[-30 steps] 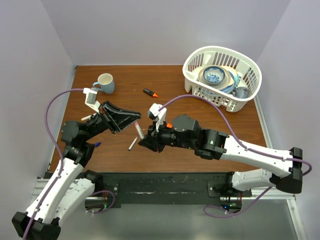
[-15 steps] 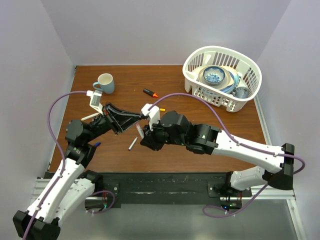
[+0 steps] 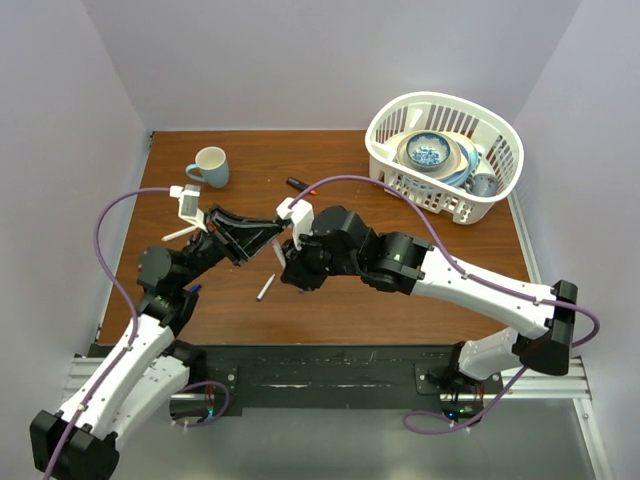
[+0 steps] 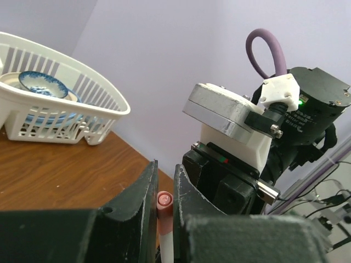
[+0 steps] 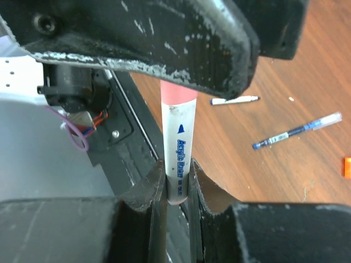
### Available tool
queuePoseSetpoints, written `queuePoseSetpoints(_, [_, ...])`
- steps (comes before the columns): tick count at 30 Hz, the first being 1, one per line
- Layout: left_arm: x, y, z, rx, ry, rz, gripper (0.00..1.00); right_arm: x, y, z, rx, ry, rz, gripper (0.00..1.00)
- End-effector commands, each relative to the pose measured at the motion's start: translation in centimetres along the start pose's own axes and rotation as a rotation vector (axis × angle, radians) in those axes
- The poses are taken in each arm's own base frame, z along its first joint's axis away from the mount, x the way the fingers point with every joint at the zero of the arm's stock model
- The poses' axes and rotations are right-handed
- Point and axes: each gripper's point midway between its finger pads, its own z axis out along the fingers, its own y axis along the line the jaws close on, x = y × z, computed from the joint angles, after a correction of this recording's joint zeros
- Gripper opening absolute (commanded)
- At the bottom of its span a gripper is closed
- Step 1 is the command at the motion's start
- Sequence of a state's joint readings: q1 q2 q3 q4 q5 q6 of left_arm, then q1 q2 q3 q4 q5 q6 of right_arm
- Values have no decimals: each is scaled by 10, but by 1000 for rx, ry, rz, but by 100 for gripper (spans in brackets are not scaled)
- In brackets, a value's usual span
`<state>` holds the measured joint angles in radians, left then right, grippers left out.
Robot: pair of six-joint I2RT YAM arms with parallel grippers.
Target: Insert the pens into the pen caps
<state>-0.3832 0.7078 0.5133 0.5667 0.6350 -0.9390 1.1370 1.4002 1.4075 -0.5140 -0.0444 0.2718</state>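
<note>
A white pen (image 5: pixel 178 143) with blue print stands between my two grippers, its end inside a pink pen cap (image 5: pixel 178 94). My right gripper (image 5: pixel 177 170) is shut on the lower barrel. My left gripper (image 4: pixel 165 178) is shut on the pink cap (image 4: pixel 164 201), with the white barrel (image 4: pixel 166 244) running down below it. From above, the left gripper (image 3: pixel 279 230) and right gripper (image 3: pixel 286 264) meet tip to tip over the table's middle, and the pen (image 3: pixel 279 250) is a short sliver between them.
Loose pens lie on the wooden table (image 3: pixel 350 300): a grey one (image 3: pixel 265 288), a black and orange marker (image 3: pixel 298 185), a white one (image 3: pixel 180 233) and a blue one (image 3: pixel 192 290). A mug (image 3: pixel 210 166) stands back left. A white basket (image 3: pixel 497 190) of dishes stands back right.
The right arm has shifted slightly left and towards the back, its gripper and pen staying up against the left gripper. The left arm shifted slightly right. Both grips stayed shut.
</note>
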Motion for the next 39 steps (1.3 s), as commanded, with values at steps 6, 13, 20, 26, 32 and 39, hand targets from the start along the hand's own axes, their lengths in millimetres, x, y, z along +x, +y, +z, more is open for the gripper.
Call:
queuePoseSetpoints(6, [112, -6, -32, 31, 432, -411, 0, -241, 42, -120, -98, -859, -119, 0])
queuePoseSetpoints(13, [142, 14, -38, -89, 483, -404, 0, -243, 35, -117, -58, -857, -124, 0])
queuePoseSetpoints(20, [155, 12, -27, -112, 504, -411, 0, -227, 21, -95, -19, -812, -100, 0])
queuePoseSetpoints(26, [122, 23, 1, -204, 426, -349, 0, -193, 10, -95, -12, -768, -55, 0])
queuePoseSetpoints(32, [85, 43, 31, -361, 381, -267, 0, -120, -7, -75, -11, -662, 56, 31])
queuePoseSetpoints(39, [56, 75, 58, -495, 362, -159, 0, -46, -22, -80, -7, -565, 206, 51])
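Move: The left hand holds the pink cap; the pen already stuck towards it has its middle about 4 cm below and 2 cm back of that hand. From the right hand, which grips the pen's tail, the cap is roughly 4 cm ahead and 6 cm up. Some 33 cm below the left hand, the white marker lies 2 cm ahead and 6 cm left, the blue pen 7 cm ahead and 4 cm right, the orange cap 11 cm ahead and 13 cm right. Barely travelling at first, both hands keep pen and cap together, the left rocking slightly, then shift rightward. The left carries the cap about 7 cm right, some 5 forward and finally 4 down, its wrist tipping about 30 degrees; the right goes 5–6 cm right, a little forward and up, turning clockwise as its fingers open and let go of the pen's tail. ##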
